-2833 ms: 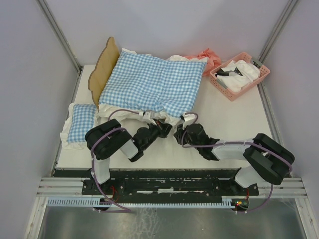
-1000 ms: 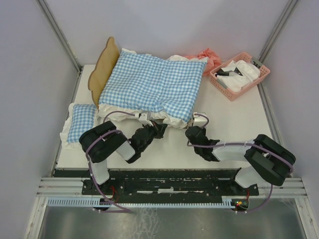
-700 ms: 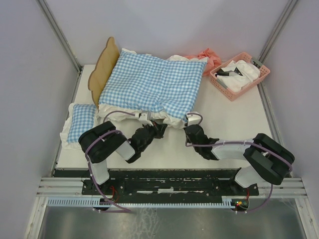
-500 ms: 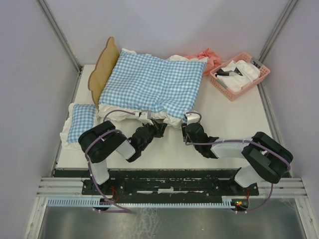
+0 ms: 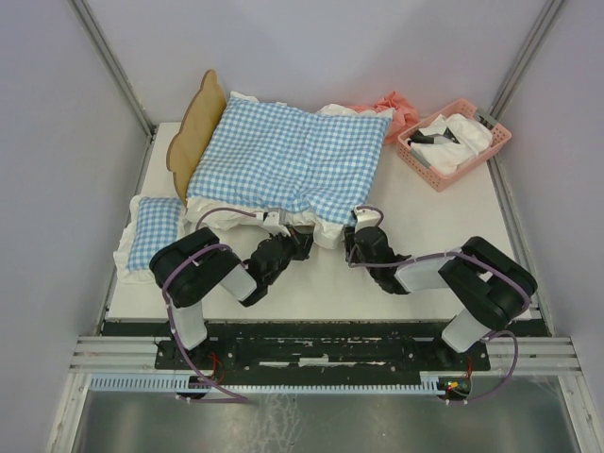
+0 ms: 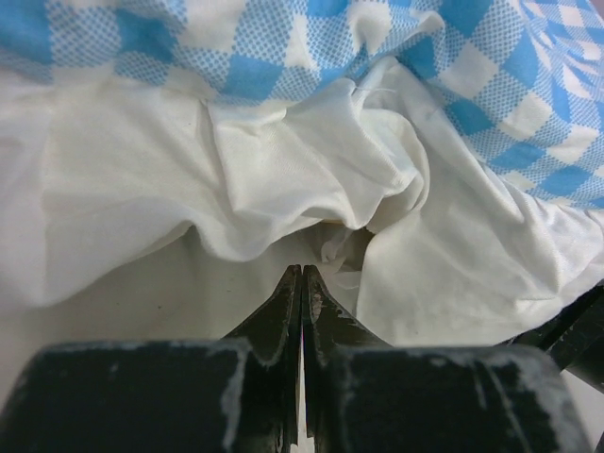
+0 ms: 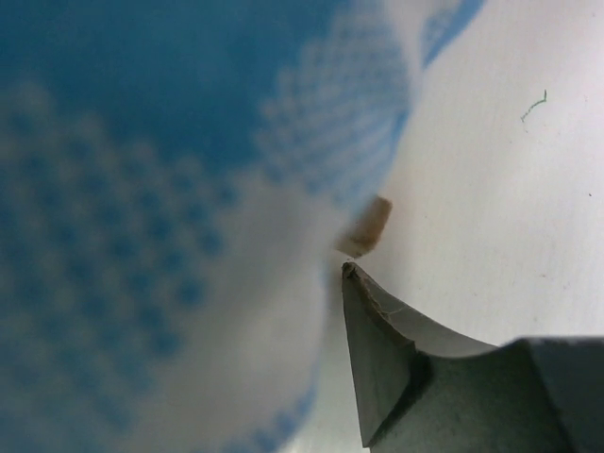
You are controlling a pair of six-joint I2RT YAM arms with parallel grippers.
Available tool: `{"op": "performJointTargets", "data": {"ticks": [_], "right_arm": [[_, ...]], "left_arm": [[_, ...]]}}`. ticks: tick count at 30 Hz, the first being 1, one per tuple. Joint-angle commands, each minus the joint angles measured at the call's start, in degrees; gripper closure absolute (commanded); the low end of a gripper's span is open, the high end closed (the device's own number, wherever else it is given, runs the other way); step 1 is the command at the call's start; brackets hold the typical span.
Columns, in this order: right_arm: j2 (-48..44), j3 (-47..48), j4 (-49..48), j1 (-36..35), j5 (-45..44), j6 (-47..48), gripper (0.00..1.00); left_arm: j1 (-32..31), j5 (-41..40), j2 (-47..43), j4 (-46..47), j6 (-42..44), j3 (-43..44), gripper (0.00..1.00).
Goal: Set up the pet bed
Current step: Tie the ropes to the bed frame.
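Note:
The pet bed (image 5: 200, 127) shows its light-wood wavy headboard at the back left. A blue-and-white checked cushion (image 5: 293, 160) with a white frill covers the rest of it. My left gripper (image 5: 300, 242) is at the cushion's near edge. In the left wrist view it (image 6: 301, 274) is shut, its tips just short of the white frill (image 6: 283, 170), with nothing between them. My right gripper (image 5: 360, 233) is at the cushion's near right corner and stands open. One finger (image 7: 377, 349) shows beside a wooden corner of the bed (image 7: 366, 227). Blurred checked cloth (image 7: 170, 189) hides the other finger.
A small checked pillow (image 5: 151, 231) lies at the table's left edge. A pink basket (image 5: 453, 142) holding white cloth stands at the back right, with a pink cloth (image 5: 392, 106) bunched beside it. Bare tabletop (image 5: 434, 222) lies right of the bed.
My right gripper has opened and moved right and forward, up against the cushion's near right corner. The left gripper has stayed shut at the frill, hardly moving.

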State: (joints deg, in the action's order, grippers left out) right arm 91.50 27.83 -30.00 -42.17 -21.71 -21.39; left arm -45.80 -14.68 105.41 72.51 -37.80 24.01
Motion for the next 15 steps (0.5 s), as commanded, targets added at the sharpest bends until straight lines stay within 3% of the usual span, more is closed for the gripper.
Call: {"op": "performJointTargets", "data": {"ticks": [1,8,15], "right_arm": [[2.6,0.5,-2.7,0.4,3.2,-1.3,0.54],[-0.1,-2.5,-3.1,0.5,0.6,-3.3,0.96],[-9.6,-3.5,5.1,0.5,-4.8,-5.5,0.98]], "left_arm": [[0.3,0.1,0.3,2.8,0.9,1.4,0.97],[0.3,0.0,0.2,2.7,1.1,1.4,0.97],[0.4,-1.2,-0.5,2.0,1.6,0.2,0.97]]}}
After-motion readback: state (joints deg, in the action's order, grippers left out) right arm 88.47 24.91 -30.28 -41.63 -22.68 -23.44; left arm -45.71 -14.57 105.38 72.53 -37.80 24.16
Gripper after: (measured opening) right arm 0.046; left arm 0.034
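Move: The bed frame's near right corner, with its small wooden block, lies about 3 cm ahead of the right hand's half-open fingers, neither left nor right, and roughly 1 cm above them. The cushion's checked corner overhangs it, some 3 cm ahead, 2 cm left and 4 cm above the hand; a white frill fold hangs 1 cm ahead, 5 cm left and 3 cm up. From the left hand, the frame corner is about 10 cm right, 3 cm ahead and 3 cm lower. The right hand noses barely half a centimetre forward and left under the overhanging cushion corner while its half-open fingers close almost fully beside the frame's near right corner, on something thin that the cushion hides. Then, at the same height and with the wrist nearly steady, it reverses and draws about 2 cm to the right and back, pulling the bed along by what it has caught. ##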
